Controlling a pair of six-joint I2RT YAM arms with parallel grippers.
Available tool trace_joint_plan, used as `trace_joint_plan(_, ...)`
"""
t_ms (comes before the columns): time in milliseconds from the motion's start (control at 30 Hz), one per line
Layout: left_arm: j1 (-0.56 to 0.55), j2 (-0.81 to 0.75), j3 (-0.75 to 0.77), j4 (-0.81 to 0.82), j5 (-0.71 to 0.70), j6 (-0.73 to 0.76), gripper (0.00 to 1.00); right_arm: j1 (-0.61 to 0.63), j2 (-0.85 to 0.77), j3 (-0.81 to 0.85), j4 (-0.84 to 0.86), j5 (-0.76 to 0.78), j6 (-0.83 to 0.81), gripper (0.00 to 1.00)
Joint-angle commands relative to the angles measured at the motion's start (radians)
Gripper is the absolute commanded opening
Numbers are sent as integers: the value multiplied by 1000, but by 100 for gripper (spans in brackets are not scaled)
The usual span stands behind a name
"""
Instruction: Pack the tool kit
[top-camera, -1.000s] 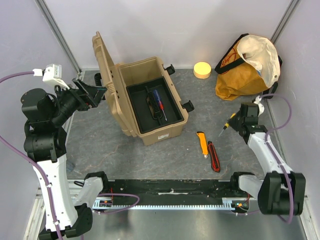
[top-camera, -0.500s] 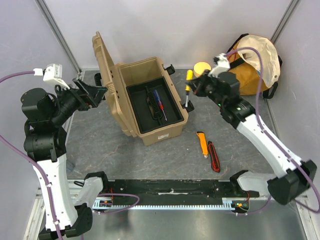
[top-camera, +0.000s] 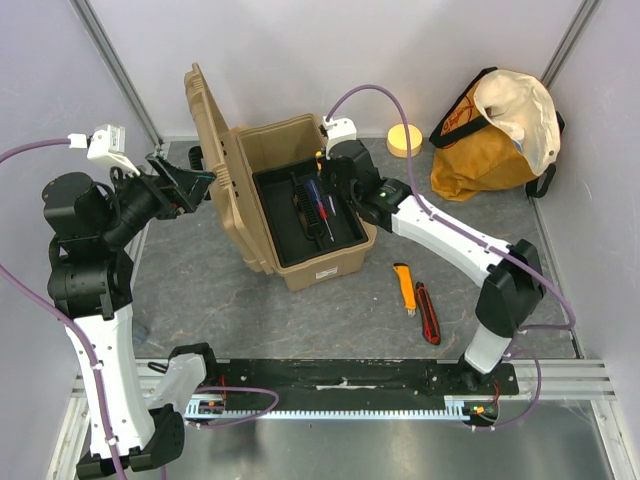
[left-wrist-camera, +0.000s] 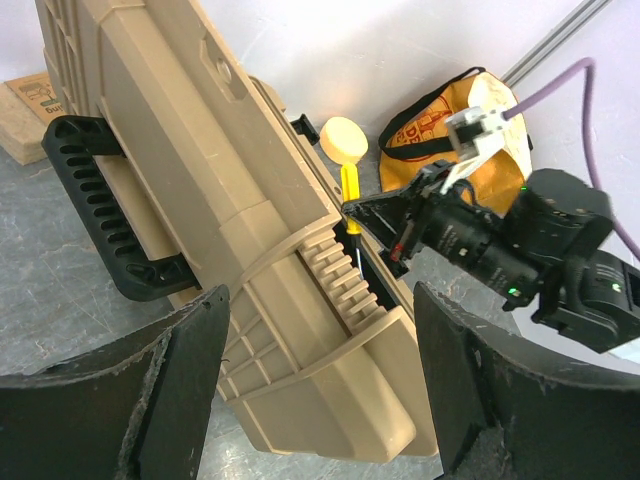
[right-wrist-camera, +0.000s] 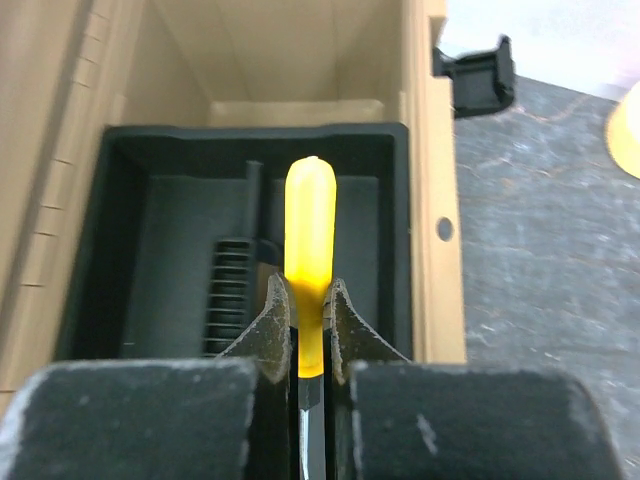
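The tool kit (top-camera: 330, 262), a tan toolbox, stands open with its lid (top-camera: 208, 130) upright on the left side. Its black tray (right-wrist-camera: 170, 250) holds a blue-and-red screwdriver (top-camera: 316, 203) and a black ribbed tool (right-wrist-camera: 228, 290). My right gripper (right-wrist-camera: 311, 300) is shut on a yellow-handled screwdriver (right-wrist-camera: 310, 225), which hangs over the tray near the box's back right corner. My left gripper (left-wrist-camera: 320, 385) is open, left of and behind the lid, with the lid's outer face (left-wrist-camera: 200, 170) between its fingers (left-wrist-camera: 180, 390) but apart from them. The yellow screwdriver (left-wrist-camera: 350, 195) also shows past the lid.
An orange utility knife (top-camera: 404, 287) and a red-and-black one (top-camera: 428, 312) lie right of the box. A yellow round disc (top-camera: 404, 139) and an orange-yellow cloth bag (top-camera: 495, 130) sit at the back right. A small tan block (left-wrist-camera: 25, 115) lies behind the lid.
My right arm has swung from the table's right side across to above the open box, carrying the yellow screwdriver. The left arm has stayed put.
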Motion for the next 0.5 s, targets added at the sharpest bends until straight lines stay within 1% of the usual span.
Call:
trace_joint_plan(0, -6, -2, 24, 36, 2, 4, 80, -6, 27, 47, -46, 154, -103, 0)
trace_joint_plan(133, -6, 1, 18, 36, 3, 6, 80, -6, 50, 29, -47, 129, -118, 1)
trace_joint_plan(267, -4, 1, 15, 36, 2, 8, 80, -6, 73, 24, -52, 97, -118, 5)
trace_joint_plan(467, -4, -3, 19, 36, 2, 17, 80, -6, 115, 32, -69, 97, -105, 9)
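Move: The right hand holds the yellow screwdriver upright over the open box. The free right-hand part of the tray is about 12 cm below this hand, roughly 5 cm back and 2 cm to its right. The blue screwdriver lies at tray depth, some 5 cm back and 2 cm left of the hand; the slotted holder is 5 cm back, 4 cm left. From the left hand, that part of the tray is some 11 cm ahead, 22 cm right and far below. Down about 5 cm goes the right hand, easing some 2 cm to the right on the way, and it lowers the yellow screwdriver into the tray's right-hand part. It rolls roughly 10 degrees, left side dipping, slows almost to a stop, then sinks the last centimetre. The pinch on the handle keeps, with the fingers only barely starting to loosen. ##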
